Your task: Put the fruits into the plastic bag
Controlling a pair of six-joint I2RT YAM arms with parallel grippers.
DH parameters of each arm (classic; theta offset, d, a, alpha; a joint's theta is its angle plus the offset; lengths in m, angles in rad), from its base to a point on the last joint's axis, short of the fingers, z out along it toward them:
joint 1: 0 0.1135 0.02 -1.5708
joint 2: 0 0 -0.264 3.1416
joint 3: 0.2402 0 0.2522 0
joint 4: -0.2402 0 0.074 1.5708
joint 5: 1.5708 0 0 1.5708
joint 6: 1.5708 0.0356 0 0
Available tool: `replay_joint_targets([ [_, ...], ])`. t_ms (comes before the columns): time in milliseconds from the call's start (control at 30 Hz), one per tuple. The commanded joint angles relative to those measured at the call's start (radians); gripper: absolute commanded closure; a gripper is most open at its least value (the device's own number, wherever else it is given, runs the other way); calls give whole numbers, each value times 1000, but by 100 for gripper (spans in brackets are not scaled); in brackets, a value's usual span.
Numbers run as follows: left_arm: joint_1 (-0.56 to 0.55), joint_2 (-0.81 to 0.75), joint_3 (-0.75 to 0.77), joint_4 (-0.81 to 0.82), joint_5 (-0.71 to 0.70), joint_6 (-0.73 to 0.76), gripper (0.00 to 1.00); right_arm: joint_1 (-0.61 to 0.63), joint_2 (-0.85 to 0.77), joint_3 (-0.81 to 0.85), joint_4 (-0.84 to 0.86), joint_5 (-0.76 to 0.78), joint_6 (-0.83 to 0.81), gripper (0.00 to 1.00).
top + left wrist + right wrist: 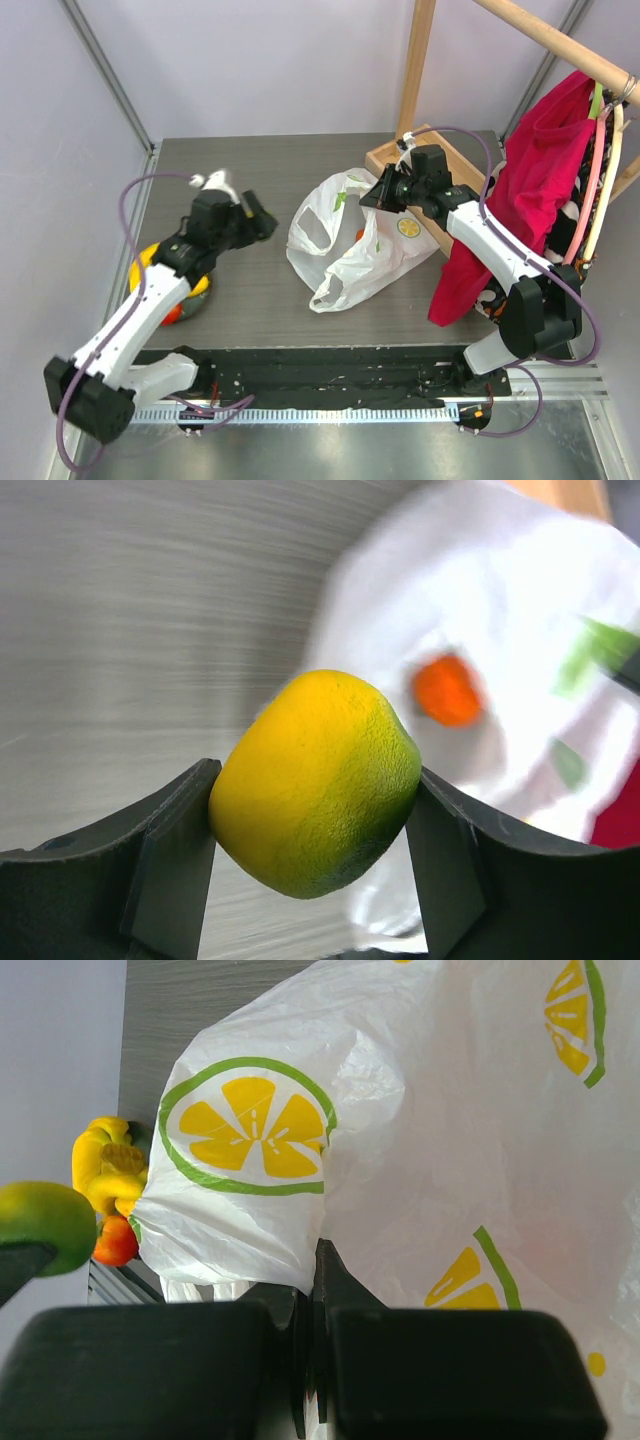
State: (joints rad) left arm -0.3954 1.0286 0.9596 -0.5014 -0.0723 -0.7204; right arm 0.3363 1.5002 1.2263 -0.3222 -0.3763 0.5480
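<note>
My left gripper (315,792) is shut on a green-yellow mango-like fruit (310,780), held above the table to the left of the plastic bag (345,250). The bag is white with lemon prints and lies mid-table. An orange fruit (447,690) shows through it from inside. My right gripper (318,1260) is shut on the plastic bag (400,1130) at the edge of its opening, and holds that edge raised. A yellow banana bunch (105,1160) and a red-orange fruit (115,1242) sit at the far left, under my left arm (150,300).
A red cloth (530,190) hangs from a wooden rail (560,45) at the right, close to my right arm. A wooden box (395,158) stands behind the bag. A black strip (330,375) runs along the near edge.
</note>
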Motion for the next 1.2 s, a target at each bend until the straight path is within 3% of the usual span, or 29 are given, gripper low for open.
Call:
replay_joint_targets([
  [0, -157, 157, 128, 303, 134, 58, 48, -3, -28, 30, 21, -9, -7, 99],
  [67, -200, 198, 139, 415, 237, 46, 46, -3, -29, 30, 20, -9, -6, 99],
  [100, -206, 221, 131, 567, 350, 26, 45, -5, -32, 30, 18, -10, -6, 99],
  [200, -209, 286, 103, 760, 411, -62, 44, -3, -35, 33, 12, -9, -8, 99],
  [600, -296, 491, 191, 747, 459, -40, 44, -3, -37, 42, 3, 0, -11, 99],
  [900, -298, 449, 90, 580, 227, 68, 44, -3, -40, 48, -2, 4, -14, 99],
  [1167, -332, 548, 79, 578, 175, 52, 44, -5, -40, 47, 3, -3, -8, 99],
])
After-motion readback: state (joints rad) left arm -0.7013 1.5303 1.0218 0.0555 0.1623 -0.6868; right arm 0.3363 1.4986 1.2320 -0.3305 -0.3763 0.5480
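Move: The bag's open mouth lies about 19 cm right of the left hand, level with it fore and aft and some 7 cm lower; the orange fruit already inside is about 22 cm right, 3 cm back and 17 cm down. The fruit bowl is some 19 cm left, 15 cm back and 17 cm below. From the right hand, still pinching the rim, the mouth is about 5 cm left, 4 cm back and 6 cm lower. The mango, still gripped in the left hand, is swung quickly right to the bag's mouth, about 23 cm, rising some 5 cm early on. It then sinks about 10 cm from that height while easing back left a little, down into the mouth beside the right gripper; the hand ends turned some 30 degrees clockwise and keeps its grip. The right hand stays put, holding the rim up. ##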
